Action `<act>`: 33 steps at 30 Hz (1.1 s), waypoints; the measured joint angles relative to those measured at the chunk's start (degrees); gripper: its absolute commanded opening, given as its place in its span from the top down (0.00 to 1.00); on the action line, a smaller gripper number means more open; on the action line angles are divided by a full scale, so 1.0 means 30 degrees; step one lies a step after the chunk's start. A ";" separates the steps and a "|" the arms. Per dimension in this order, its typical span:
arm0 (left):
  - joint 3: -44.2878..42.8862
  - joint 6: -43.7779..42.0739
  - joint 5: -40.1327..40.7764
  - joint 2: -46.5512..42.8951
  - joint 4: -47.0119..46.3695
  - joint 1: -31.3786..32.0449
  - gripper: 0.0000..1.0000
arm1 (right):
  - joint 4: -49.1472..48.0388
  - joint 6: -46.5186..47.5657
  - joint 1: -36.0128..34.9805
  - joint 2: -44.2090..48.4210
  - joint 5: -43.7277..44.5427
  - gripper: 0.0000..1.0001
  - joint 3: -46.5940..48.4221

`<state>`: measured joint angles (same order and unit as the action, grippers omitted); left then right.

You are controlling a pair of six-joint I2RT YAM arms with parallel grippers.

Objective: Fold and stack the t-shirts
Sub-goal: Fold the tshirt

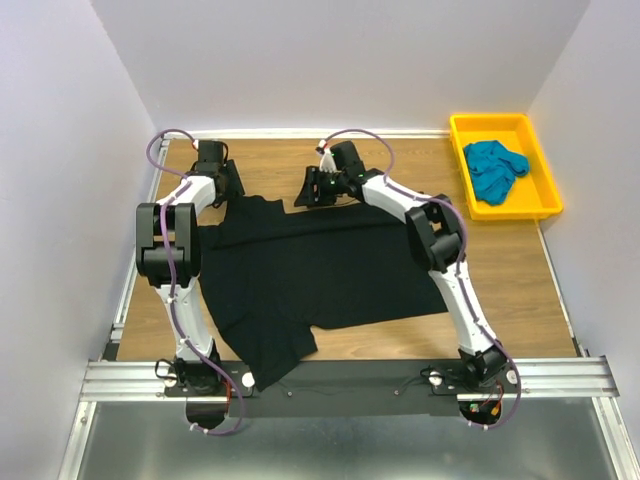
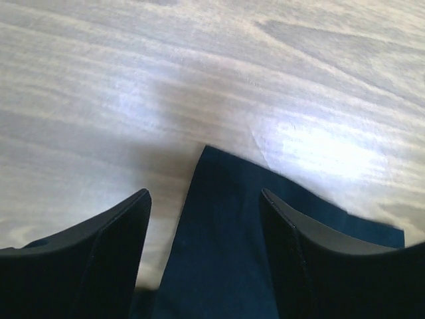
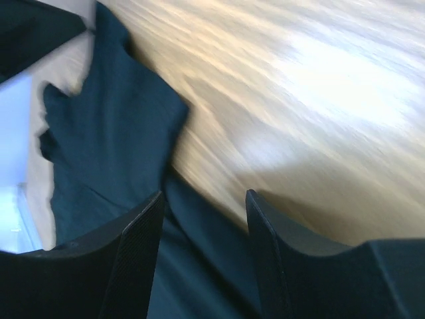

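Observation:
The black t-shirt (image 1: 310,265) lies spread on the wooden table, one sleeve hanging towards the near edge. My left gripper (image 1: 232,188) is at its far left corner. In the left wrist view that gripper (image 2: 204,194) is open, and a pointed corner of the black t-shirt (image 2: 219,232) lies between the fingers (image 2: 113,259). My right gripper (image 1: 310,190) is at the shirt's far edge. It (image 3: 204,195) is open, straddling the edge of the black t-shirt (image 3: 113,139). The teal-blue t-shirt (image 1: 494,170) lies crumpled in the tray.
A yellow plastic tray (image 1: 540,205) stands at the far right of the table. White walls close in the left, back and right sides. A metal rail (image 1: 350,378) carrying both arm bases runs along the near edge.

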<state>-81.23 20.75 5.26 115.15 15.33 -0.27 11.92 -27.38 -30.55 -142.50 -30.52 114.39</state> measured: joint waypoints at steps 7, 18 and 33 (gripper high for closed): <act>-0.0357 0.0000 0.0000 0.0597 0.0080 0.0000 0.36 | -0.1078 -0.1311 -0.0517 -0.2331 -0.0991 0.41 0.2922; -0.0393 -0.0095 0.0007 0.1071 0.0204 0.0000 0.46 | -0.2237 -0.2776 -0.0721 -0.4590 -0.1770 0.58 0.5523; -0.0393 -0.0430 0.0015 0.1158 0.0146 0.0627 1.00 | -0.2586 -0.3337 -0.1377 -0.5231 -0.2229 0.99 0.5821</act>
<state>-82.41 19.46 5.30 118.63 15.77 1.61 4.16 -37.39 -34.68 -158.19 -37.21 131.85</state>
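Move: The sleeve's left corner lies almost under the open left fingers, about 1 cm ahead, 1 cm right and 3 cm down; the fold's left end is some 13 cm back and 6 cm left of that hand. The sleeve's right corner lies about 8 cm left of the right hand, level with it fore and aft, 3 cm below. The shirt body's middle is roughly 21 cm back from the right hand and 4 cm to its right. Each hand ends up pinching one end of the sleeve: the left sinks about 2 cm onto the left corner, then shuts, easing slightly right as the fingers meet. The right slides some 8 cm left along the far side, bowing a little forward and back, rolls about 10 degrees, and sinks late while closing on the right corner. ##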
